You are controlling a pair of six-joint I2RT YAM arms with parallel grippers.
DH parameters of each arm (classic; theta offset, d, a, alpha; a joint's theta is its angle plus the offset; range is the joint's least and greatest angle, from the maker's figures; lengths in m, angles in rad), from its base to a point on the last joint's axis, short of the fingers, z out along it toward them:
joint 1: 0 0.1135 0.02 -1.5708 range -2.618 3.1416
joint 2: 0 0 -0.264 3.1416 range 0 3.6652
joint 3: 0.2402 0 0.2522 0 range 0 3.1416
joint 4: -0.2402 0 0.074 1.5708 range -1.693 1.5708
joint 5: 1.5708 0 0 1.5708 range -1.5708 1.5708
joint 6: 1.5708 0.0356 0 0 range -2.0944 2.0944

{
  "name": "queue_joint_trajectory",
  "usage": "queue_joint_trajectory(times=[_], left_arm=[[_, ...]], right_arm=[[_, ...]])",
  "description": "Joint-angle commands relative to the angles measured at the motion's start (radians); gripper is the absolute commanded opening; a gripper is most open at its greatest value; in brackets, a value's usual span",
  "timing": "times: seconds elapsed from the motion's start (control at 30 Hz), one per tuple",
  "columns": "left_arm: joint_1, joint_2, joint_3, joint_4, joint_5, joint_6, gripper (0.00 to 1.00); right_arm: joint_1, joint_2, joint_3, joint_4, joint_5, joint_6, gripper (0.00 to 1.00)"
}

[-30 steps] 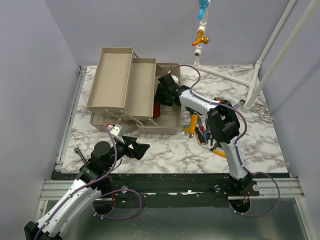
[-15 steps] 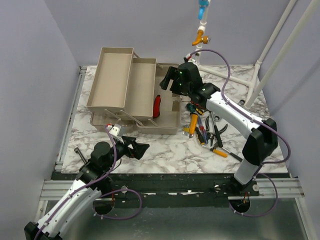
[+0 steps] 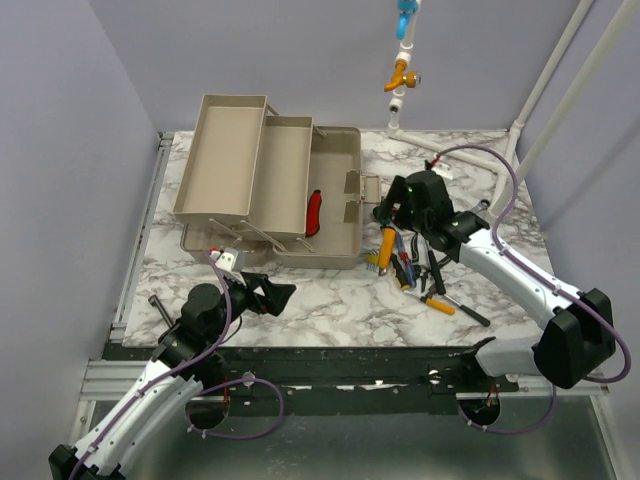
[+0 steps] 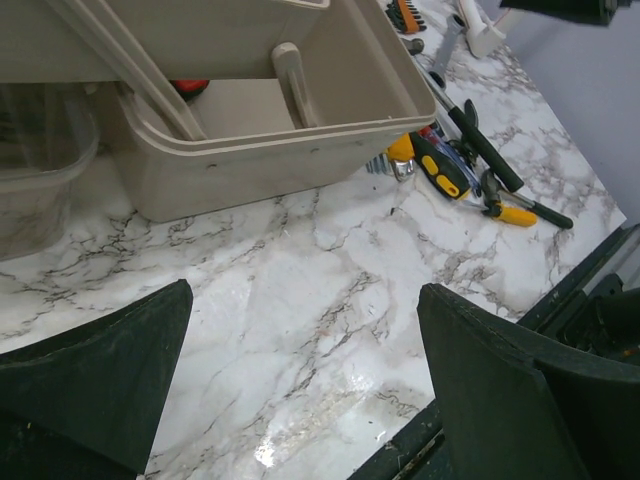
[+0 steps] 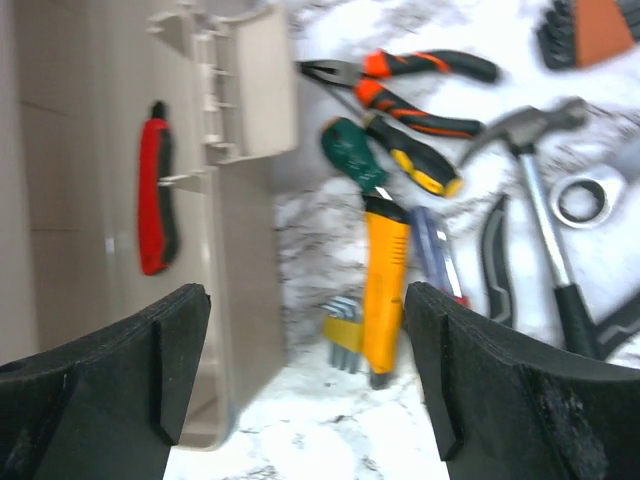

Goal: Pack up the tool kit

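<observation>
The beige toolbox (image 3: 335,140) stands open at the back left, its cantilever trays (image 3: 225,150) swung out. A red-handled tool (image 3: 314,212) lies alone in its bottom compartment (image 5: 155,200). Loose tools (image 3: 410,255) lie on the marble just right of the box: an orange-handled one (image 5: 385,290), a green screwdriver (image 5: 350,150), pliers (image 5: 400,85) and a hammer (image 5: 540,200). My right gripper (image 3: 398,212) hovers open above the gap between box wall (image 5: 250,90) and pile, holding nothing (image 5: 305,330). My left gripper (image 3: 275,297) is open and empty over bare marble in front of the box (image 4: 305,300).
A translucent lid (image 4: 40,170) hangs at the box's near left. White pipe legs (image 3: 520,150) stand at the back right, and a pipe with an orange valve (image 3: 402,75) hangs behind. The table's black front rail (image 3: 350,360) runs below the left gripper.
My right gripper has let go of the red-handled tool in the box, lifted out, opened wide and swung right to above the tool pile. The left arm has stayed put.
</observation>
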Motion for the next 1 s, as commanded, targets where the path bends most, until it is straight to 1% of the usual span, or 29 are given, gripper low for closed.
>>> queue_joint_trajectory(times=[0.0,0.07,0.13,0.33,0.43,0.57,0.8,0.97], left_arm=[[-0.003,-0.020,0.000,-0.041,-0.084,-0.035,0.98],[-0.004,-0.024,-0.005,-0.030,-0.067,-0.032,0.98],[-0.003,-0.026,-0.011,-0.017,-0.052,-0.030,0.98],[-0.004,-0.020,-0.016,-0.005,-0.034,-0.026,0.99],[-0.004,-0.019,-0.018,-0.003,-0.032,-0.026,0.98],[-0.003,-0.016,-0.018,0.001,-0.031,-0.026,0.98],[-0.003,-0.008,-0.018,0.004,-0.030,-0.026,0.98],[-0.004,-0.006,-0.018,0.003,-0.028,-0.026,0.98]], right_arm=[[-0.059,-0.029,-0.131,0.039,-0.008,0.011,0.81],[-0.068,-0.012,-0.162,0.061,-0.012,0.013,0.76],[-0.072,0.019,-0.176,0.080,-0.011,0.021,0.68],[-0.078,0.138,-0.191,0.137,-0.017,0.059,0.65],[-0.080,0.197,-0.186,0.171,-0.038,0.061,0.59],[-0.080,0.270,-0.155,0.188,-0.054,0.058,0.54],[-0.080,0.366,-0.118,0.193,-0.046,0.067,0.53],[-0.079,0.383,-0.102,0.202,-0.059,0.063,0.32]])
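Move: The orange utility knife lies about 17 cm below the right hand, roughly 1 cm to its right. The green screwdriver is some 9 cm farther out and 2 cm left of the hand, the blue screwdriver 1 cm out and 5 cm right, the yellow key set 3 cm back and 3 cm left. From the left hand the knife is about 16 cm ahead, 22 cm right and 13 cm below. The right hand drops about 15 cm onto the orange utility knife, tipping down, and pinches its handle. ##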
